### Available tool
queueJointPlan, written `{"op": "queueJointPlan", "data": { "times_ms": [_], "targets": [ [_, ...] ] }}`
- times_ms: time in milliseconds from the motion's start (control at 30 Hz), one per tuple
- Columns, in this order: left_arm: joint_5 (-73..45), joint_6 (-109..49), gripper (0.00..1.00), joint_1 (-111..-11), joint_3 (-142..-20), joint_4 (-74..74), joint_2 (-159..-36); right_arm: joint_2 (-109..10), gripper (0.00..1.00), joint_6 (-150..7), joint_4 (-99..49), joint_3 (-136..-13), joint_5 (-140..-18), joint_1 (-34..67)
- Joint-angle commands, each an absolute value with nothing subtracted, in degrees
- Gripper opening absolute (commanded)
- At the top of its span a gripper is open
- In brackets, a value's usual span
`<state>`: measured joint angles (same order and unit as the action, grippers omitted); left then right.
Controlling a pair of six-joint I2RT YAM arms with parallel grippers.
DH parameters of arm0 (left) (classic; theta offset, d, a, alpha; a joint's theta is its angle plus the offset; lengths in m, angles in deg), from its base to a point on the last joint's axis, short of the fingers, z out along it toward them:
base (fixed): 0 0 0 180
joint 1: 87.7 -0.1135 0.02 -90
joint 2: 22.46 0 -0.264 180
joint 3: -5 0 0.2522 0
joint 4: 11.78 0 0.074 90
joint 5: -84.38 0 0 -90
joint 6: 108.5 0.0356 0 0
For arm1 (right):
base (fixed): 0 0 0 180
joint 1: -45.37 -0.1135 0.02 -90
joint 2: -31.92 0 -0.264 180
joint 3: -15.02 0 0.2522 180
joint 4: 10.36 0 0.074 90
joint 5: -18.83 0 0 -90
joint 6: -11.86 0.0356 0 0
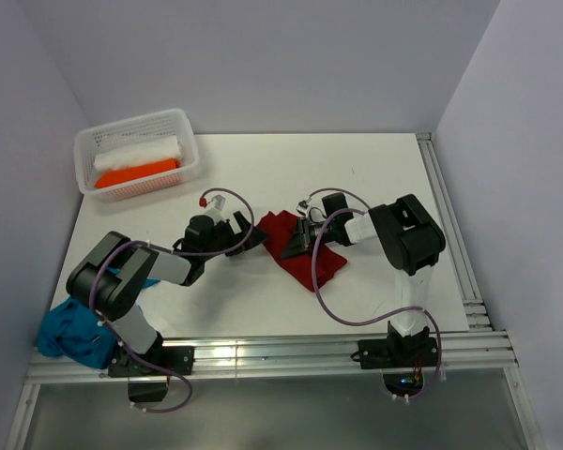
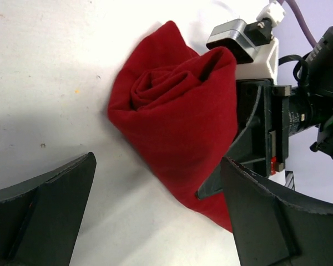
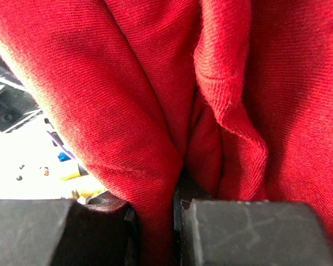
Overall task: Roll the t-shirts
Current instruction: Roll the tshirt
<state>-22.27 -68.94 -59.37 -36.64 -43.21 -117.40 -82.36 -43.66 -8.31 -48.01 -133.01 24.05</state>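
The dark red t-shirt lies partly rolled in the middle of the table. In the left wrist view it shows a spiral roll at its end. My right gripper is shut on a fold of the red cloth, which fills the right wrist view. My left gripper is open and empty just left of the shirt, its fingers apart on either side of the bare table. The teal blue t-shirt lies bunched at the table's near left corner, beside the left arm's base.
A white perforated basket at the back left holds a white roll and an orange roll. Aluminium rails run along the right and near table edges. Grey walls enclose the table.
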Motion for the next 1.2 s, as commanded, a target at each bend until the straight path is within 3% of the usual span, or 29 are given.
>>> {"op": "queueJointPlan", "data": {
  "times_ms": [0, 233, 733, 833, 1000, 1167],
  "targets": [
    [-22.41, -68.25, 0.99, -59.14, -37.59, -51.02, -119.75, -85.41, 0.0, -45.19, -10.06, -47.43, -126.1, 23.93],
    [-22.06, -65.44, 1.0, -59.75, -42.5, -47.68, -123.09, -85.41, 0.0, -44.83, -9.62, -47.17, -126.62, 23.84],
    [-30.83, -68.69, 1.0, -63.44, -46.28, -62.44, -136.27, -85.41, 0.0, -46.24, -11.99, -47.69, -125.13, 24.1],
    [-32.25, -69.48, 0.94, -63.62, -46.64, -64.1, -137.95, -85.23, 0.0, -46.5, -12.52, -47.69, -124.87, 24.1],
    [-34.1, -68.96, 0.71, -63.8, -46.99, -62.8, -138.04, -85.5, 0.0, -46.33, -12.43, -47.96, -125.39, 24.19],
    [-35.15, -69.92, 0.76, -63.62, -45.5, -62.8, -137.68, -85.5, 0.0, -46.15, -12.26, -47.96, -125.57, 24.19]
  ]
}}
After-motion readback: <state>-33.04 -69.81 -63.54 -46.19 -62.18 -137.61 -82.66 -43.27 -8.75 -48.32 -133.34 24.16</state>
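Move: The near end of the rolled red t-shirt lies about 5 cm to the left hand's right, 3 cm farther out and a couple of centimetres below it. The right gripper's fingers sit in the roll some 9 cm to the left hand's right and 3 cm nearer the base, roughly 3 cm lower. From the right hand that loose end is about 5 cm ahead and 4 cm to the left, at about the same height. The left fingers come to straddle the loose end of the red roll and start closing on it: wide open, the hand slides about 5 cm forward with a little drift to the right, turning some 10 degrees, then sinks slightly and shuts by roughly a quarter. The right hand stays where it is and keeps its pinch on the roll. ##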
